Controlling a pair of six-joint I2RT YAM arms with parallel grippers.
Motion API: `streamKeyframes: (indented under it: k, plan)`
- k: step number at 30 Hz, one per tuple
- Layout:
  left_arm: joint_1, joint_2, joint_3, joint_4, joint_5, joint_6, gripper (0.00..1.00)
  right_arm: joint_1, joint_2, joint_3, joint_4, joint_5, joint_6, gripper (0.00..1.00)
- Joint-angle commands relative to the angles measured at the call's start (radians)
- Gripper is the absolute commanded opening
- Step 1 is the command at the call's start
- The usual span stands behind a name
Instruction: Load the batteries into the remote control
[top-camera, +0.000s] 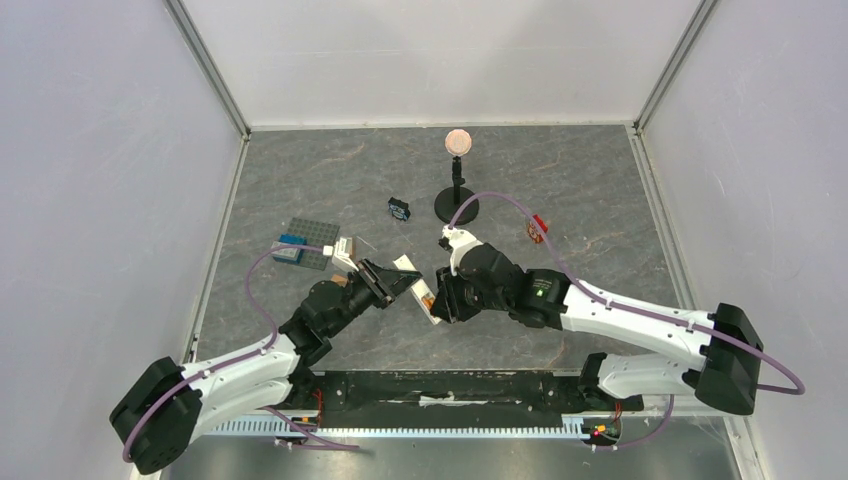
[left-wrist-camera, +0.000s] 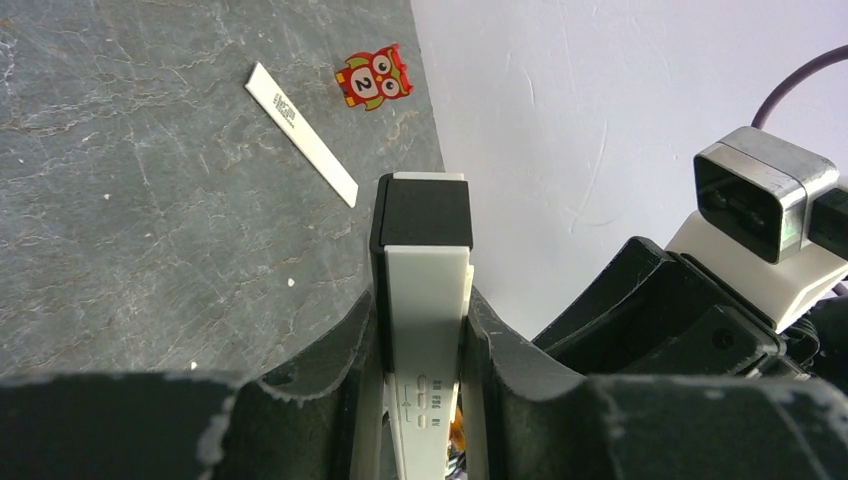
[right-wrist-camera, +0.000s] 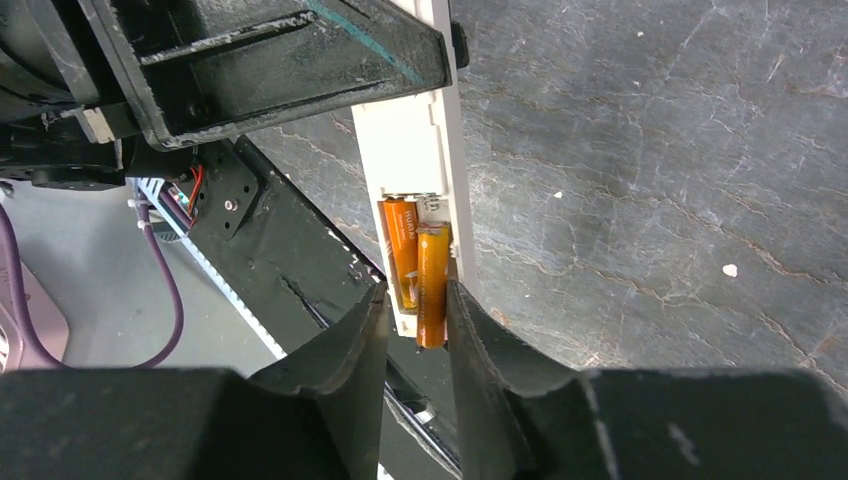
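My left gripper is shut on the white remote control and holds it above the table. In the left wrist view the remote runs up between the jaws, black end on top. The right wrist view shows its open compartment with two orange batteries. One battery lies seated inside. The other lies beside it and sticks out past the remote's end. My right gripper stands slightly open around that end, its right finger against the protruding battery, its left finger apart.
A thin white strip and a red owl tile lie on the table to the right. A black stand with a copper disc, a small black-blue object and a grey studded plate sit further back.
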Motion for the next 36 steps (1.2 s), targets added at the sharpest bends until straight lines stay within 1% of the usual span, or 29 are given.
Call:
streamKeyframes:
  k: [1,8,14,17,18,23,27,31,34,36]
  plan:
    - [-0.002,-0.011,0.009,0.132,0.006,-0.04,0.02,0.001,-0.029,0.031,-0.004,0.057,-0.003,0.34]
    - [-0.002,-0.025,-0.002,0.13,0.003,-0.069,0.02,0.0,-0.075,0.036,-0.001,0.062,0.02,0.45]
    - [-0.002,-0.04,-0.007,0.132,-0.029,-0.104,0.02,0.0,-0.128,0.036,0.01,0.073,0.055,0.5]
    - [-0.002,-0.049,-0.009,0.133,-0.034,-0.124,0.02,0.0,-0.172,0.024,0.043,0.073,0.079,0.56]
    - [-0.002,-0.052,-0.011,0.136,-0.035,-0.132,0.02,0.0,-0.192,0.02,0.057,0.072,0.09,0.59]
    - [-0.002,-0.066,-0.021,0.163,-0.051,-0.212,0.02,0.0,-0.289,-0.031,0.134,0.094,0.143,0.68]
    - [-0.002,-0.073,-0.023,0.2,-0.064,-0.301,0.02,0.0,-0.372,-0.107,0.191,0.147,0.198,0.74]
    - [-0.002,-0.081,-0.018,0.223,-0.081,-0.401,0.02,0.0,-0.44,-0.206,0.287,0.158,0.249,0.81]
    - [-0.002,-0.091,-0.014,0.202,-0.099,-0.466,0.02,0.0,-0.47,-0.263,0.402,0.121,0.277,0.84]
    - [-0.002,-0.097,-0.011,0.18,-0.109,-0.494,0.02,0.0,-0.472,-0.272,0.426,0.117,0.3,0.84]
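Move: The second battery sits between the right fingertips, within about 1 cm of the right hand point, perched at the near end of the remote's compartment. The first battery lies beside it, some 2 cm to the hand's left and 1 cm lower. The remote's middle is about 4 cm ahead and 4 cm left, and the loose cover roughly 11 cm ahead, 16 cm right, down on the table. From the left hand gripping the remote, the second battery is about 6 cm back and 5 cm right, nearly level. The right fingertips come free of the second battery, spreading from a narrow gap to nearly wide open, while that hand climbs about 10 cm, drifts some 3 cm right and dips slightly at the end, its fingers tipping up roughly 30 degrees. The left hand keeps its grip and raises the remote about 6 cm, rolling so that the battery end tilts up. ##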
